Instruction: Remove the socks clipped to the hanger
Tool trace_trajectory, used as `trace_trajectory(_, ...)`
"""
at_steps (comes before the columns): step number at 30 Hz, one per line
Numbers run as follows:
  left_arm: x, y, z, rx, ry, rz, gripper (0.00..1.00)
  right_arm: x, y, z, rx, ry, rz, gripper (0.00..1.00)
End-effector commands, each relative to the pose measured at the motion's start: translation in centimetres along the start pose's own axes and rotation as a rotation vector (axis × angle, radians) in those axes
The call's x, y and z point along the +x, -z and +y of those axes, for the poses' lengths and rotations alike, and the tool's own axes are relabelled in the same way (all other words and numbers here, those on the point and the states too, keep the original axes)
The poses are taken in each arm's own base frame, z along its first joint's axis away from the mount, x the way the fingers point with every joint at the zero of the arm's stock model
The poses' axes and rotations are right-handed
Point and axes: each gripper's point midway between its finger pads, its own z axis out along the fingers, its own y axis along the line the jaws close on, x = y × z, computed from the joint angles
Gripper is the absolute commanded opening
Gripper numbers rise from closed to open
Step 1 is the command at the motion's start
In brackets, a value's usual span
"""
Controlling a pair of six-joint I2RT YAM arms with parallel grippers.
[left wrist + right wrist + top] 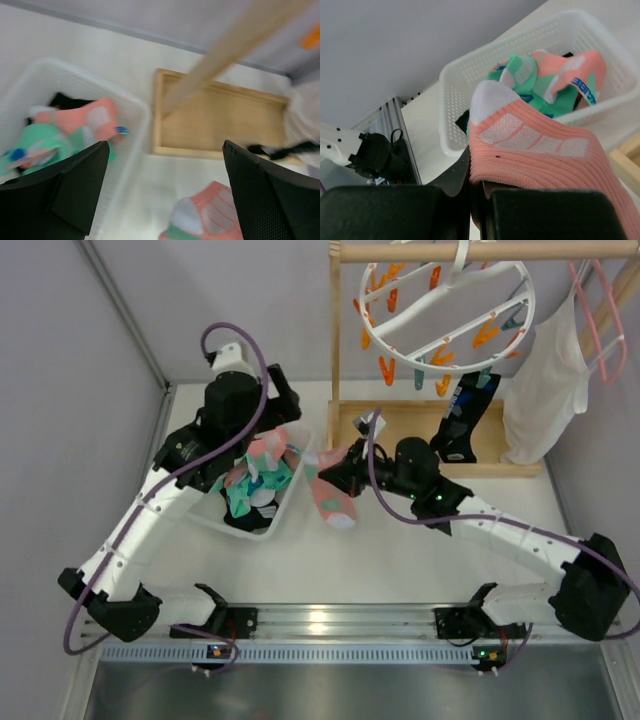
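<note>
The white round hanger hangs from a wooden rail at the top right, with orange and teal clips. One black sock with blue marks is still clipped under it. My right gripper is shut on a pink sock with pale patches, held just right of the white basket. In the right wrist view the sock drapes over my shut gripper. My left gripper is open and empty above the basket. In its wrist view it shows wide apart, with the pink sock below.
The basket holds several pink, teal and black socks. The wooden rack base and upright post stand behind the arms. A white cloth garment and a pink wire hanger hang at the far right.
</note>
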Motion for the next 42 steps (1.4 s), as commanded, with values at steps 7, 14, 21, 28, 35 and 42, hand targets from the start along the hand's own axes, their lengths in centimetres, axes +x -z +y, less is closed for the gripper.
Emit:
trace_trajectory(7, -5.6, 7.7, 20.0, -0.675, 0.094, -0.199, 0.99, -6.3, -12.5, 5.2, -0.286, -0.038, -0.053, 0.0)
trace_trajectory(14, -8.3, 11.3, 20.9, -0.74, 0.018, -0.276, 0.99, -2.5, -22.5, 3.8, -0.236, -0.173, 0.019, 0.0)
trace_trajectory(21, -7.2, 11.6, 20.2, -0.66, 0.016, -0.241, 0.99, 9.4, -25.6, -2.8, -0.007, -0.303, 0.24, 0.01)
trace_trajectory(28, -5.3, 9.9, 18.0, -0.51, 0.017, -0.146, 0.99, 7.5, -26.1, -2.6, -0.001, -0.271, 0.248, 0.35)
trace_trajectory(35, -7.2, 11.1, 15.7, -0.397, 0.034, -0.183, 0.98, -2.1, -21.3, 0.8, -0.027, -0.205, 0.1, 0.95)
trace_trajectory(42, -7.5, 10.8, 14.1, -0.323, 0.065, -0.172, 0.99, -4.4, -14.8, -0.9, 0.087, -0.178, 0.06, 0.99)
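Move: The right hand already holds the pink sock; the white basket it goes to has its middle some 25 cm to the left, about 7 cm farther out and 22 cm below. The sock pile inside lies around 22 cm left, 7 cm ahead and 23 cm down. The wooden tray is roughly 26 cm right, 17 cm ahead and 25 cm below. From the empty left hand the basket sits about 13 cm left, 3 cm back and 34 cm below. Right swings the pink sock about 22 cm left over the basket, lowers, opens and rises; left hand clears leftward. ##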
